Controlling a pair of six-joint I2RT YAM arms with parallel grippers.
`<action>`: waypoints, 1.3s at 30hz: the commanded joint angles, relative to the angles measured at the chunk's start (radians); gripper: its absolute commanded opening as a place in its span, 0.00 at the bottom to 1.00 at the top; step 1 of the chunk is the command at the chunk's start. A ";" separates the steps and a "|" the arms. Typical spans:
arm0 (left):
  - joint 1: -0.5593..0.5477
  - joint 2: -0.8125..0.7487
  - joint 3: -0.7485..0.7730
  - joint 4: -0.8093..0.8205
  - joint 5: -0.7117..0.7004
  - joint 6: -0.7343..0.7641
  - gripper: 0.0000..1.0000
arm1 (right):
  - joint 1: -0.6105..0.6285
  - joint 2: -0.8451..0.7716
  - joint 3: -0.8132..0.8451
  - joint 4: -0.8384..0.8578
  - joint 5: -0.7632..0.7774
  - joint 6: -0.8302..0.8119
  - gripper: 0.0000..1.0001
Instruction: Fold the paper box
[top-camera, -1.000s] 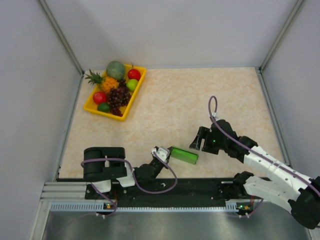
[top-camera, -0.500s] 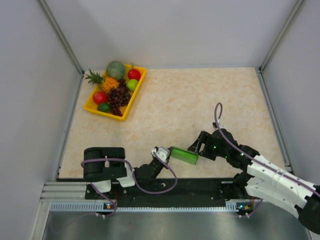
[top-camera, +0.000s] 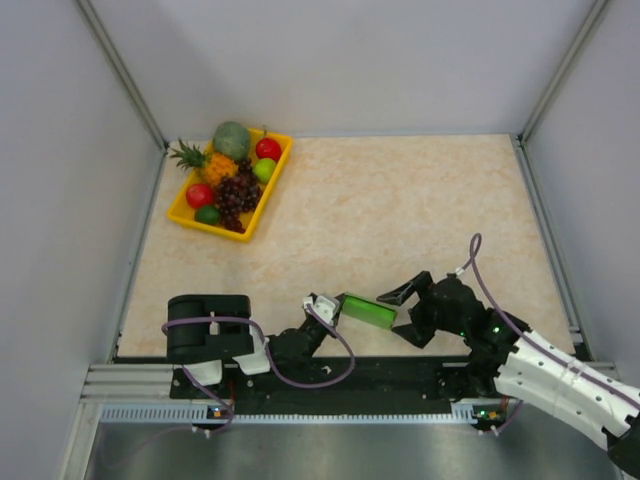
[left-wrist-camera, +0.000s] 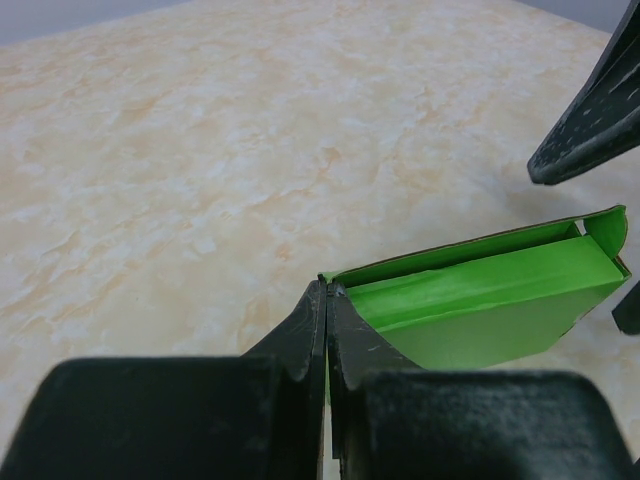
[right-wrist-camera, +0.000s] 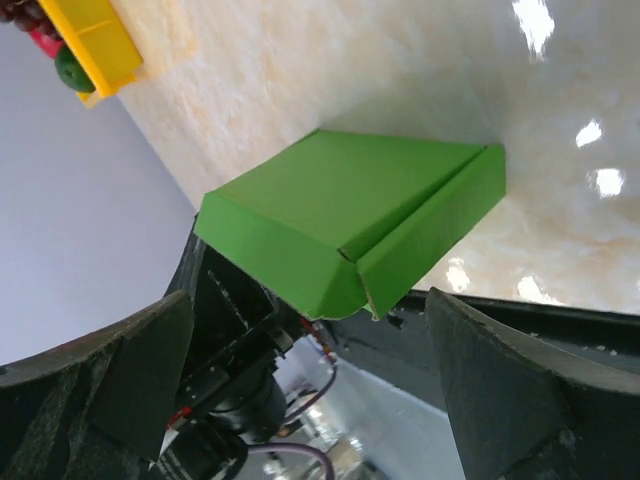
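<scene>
The paper box (top-camera: 368, 311) is a bright green, partly folded shape held just above the table near the front edge. My left gripper (top-camera: 329, 303) is shut on its left edge; in the left wrist view the fingertips (left-wrist-camera: 327, 292) pinch a thin green flap while the box (left-wrist-camera: 480, 300) extends to the right. My right gripper (top-camera: 405, 314) stands wide open at the box's right end, one finger on each side, not touching it. In the right wrist view the box (right-wrist-camera: 350, 220) hangs ahead of that open right gripper (right-wrist-camera: 310, 300).
A yellow tray (top-camera: 185, 212) of fruit sits at the far left of the table, and its corner (right-wrist-camera: 100, 40) shows in the right wrist view. The black base rail (top-camera: 400, 375) runs along the near edge, just below the box.
The right arm drew back toward the near edge and turned its wrist leftward, bringing its jaws, now a little wider, around the box's right end. The left gripper and box stayed put.
</scene>
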 joint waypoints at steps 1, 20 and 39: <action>-0.019 0.039 -0.033 0.126 0.022 -0.018 0.00 | 0.060 0.075 -0.018 0.099 -0.043 0.309 0.97; -0.023 0.029 -0.044 0.128 0.021 -0.033 0.01 | 0.155 0.073 -0.199 0.247 0.193 0.633 0.58; -0.036 -0.713 -0.267 -0.360 0.295 -0.384 0.58 | 0.154 0.069 -0.292 0.275 0.282 0.679 0.37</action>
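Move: The left hand's shut fingertips are at the upper corner of the green paper box's left end, with the box's middle about 6 cm to its right, 4 cm back and 3 cm lower. For the right hand, fingers wide open just off the box's right end, that middle is roughly 6 cm to the left, 1 cm ahead and 4 cm below. The yellow fruit tray is well clear, some 30 cm ahead of the left hand, 28 cm left and 7 cm lower. Down and to the left, about 2 cm each with a little back, the right hand slips its open fingers over the box's right end, then eases forward some 3 cm while closing to under half open, one finger on either face, rolling and turning clockwise. The left hand stays shut at the corner first, then opens halfway and pulls back about 5 cm off the box, dipping before rising. ##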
